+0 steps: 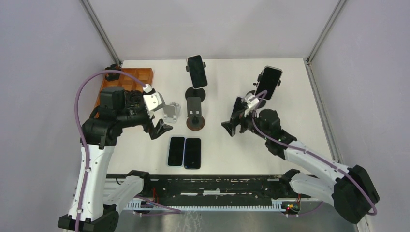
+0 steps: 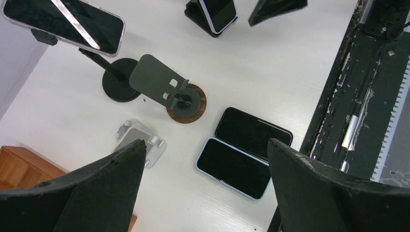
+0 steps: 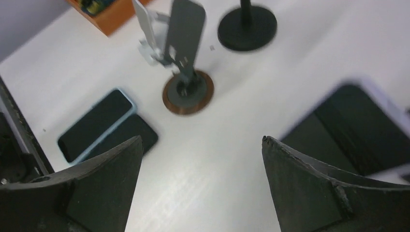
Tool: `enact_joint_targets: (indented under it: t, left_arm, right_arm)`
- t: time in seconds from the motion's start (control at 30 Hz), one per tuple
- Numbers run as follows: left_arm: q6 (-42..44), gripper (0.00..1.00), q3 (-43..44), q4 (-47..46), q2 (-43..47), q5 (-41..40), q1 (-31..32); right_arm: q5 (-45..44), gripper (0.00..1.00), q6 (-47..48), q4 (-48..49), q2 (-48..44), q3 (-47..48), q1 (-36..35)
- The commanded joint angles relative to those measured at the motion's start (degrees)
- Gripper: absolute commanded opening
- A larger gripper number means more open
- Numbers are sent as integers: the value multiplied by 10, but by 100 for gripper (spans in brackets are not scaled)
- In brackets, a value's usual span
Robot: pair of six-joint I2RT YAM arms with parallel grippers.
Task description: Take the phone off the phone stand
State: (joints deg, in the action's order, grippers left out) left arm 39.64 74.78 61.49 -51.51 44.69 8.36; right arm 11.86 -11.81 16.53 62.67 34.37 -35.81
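Three phones still sit on stands. One black phone (image 1: 197, 71) is clipped on a black pole stand (image 1: 197, 94) at the back centre. Another phone (image 1: 269, 82), in a pale case, leans on a stand at the right and shows blurred in the right wrist view (image 3: 358, 125). My right gripper (image 1: 233, 118) (image 3: 201, 140) hangs open just left of that phone, nothing between its fingers. My left gripper (image 1: 162, 126) (image 2: 205, 147) is open above the table's left middle, holding nothing. Two phones (image 1: 176, 151) (image 1: 192, 152) lie flat side by side near the front edge.
An empty dark grey stand (image 1: 194, 104) on a round wooden base (image 2: 186, 104) stands mid-table. A silver stand (image 1: 171, 111) sits left of it. An orange wooden tray (image 1: 128, 79) is at the back left. Grey walls enclose the table.
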Motion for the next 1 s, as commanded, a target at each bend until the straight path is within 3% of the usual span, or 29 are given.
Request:
enact_joint_targets:
  t: [0.0,0.23,0.53,0.73,0.97]
  left_arm:
    - [-16,100,26,-20,-9,0,-1]
    - [-18,100,29,-19,-8,14,-1]
    - [18,100,20,10,11,19,-1]
    - [29,100,9,11,14,29,-1]
    - [41,100,18,27,5,27,-1]
  right_arm:
    - [-94,98,-40,-15,-79,-102,8]
    - [-120,98,-62,43,-72,-162,73]
    - [-5,98,-85,203,59,-163,160]
    - [-15,90,-123,349,133,-178,163]
    - [-10,73,-208,561,250,-193,164]
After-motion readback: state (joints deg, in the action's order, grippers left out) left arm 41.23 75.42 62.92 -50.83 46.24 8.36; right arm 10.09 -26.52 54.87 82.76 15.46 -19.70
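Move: The phone on the black low stand is about 10 cm ahead of the right gripper, 6 cm to its right and some 9 cm lower. From the right gripper, the phone on the tall round stand is roughly 18 cm ahead, 17 cm right and nearly level, while the empty wooden-based stand is about 7 cm ahead, 16 cm left and 14 cm below. From the left gripper, the low-stand phone lies about 18 cm ahead, 31 cm right and 21 cm down. Drop the open right gripper about 11 cm while sweeping it some 10 cm to the right, turning it about 20 degrees clockwise and dipping the fingertips. Then reach forward at that low height, easing slightly back left, until the fingers come round the near right edge of the low-stand phone, one on the screen side and one behind, and begin to close them partway. ##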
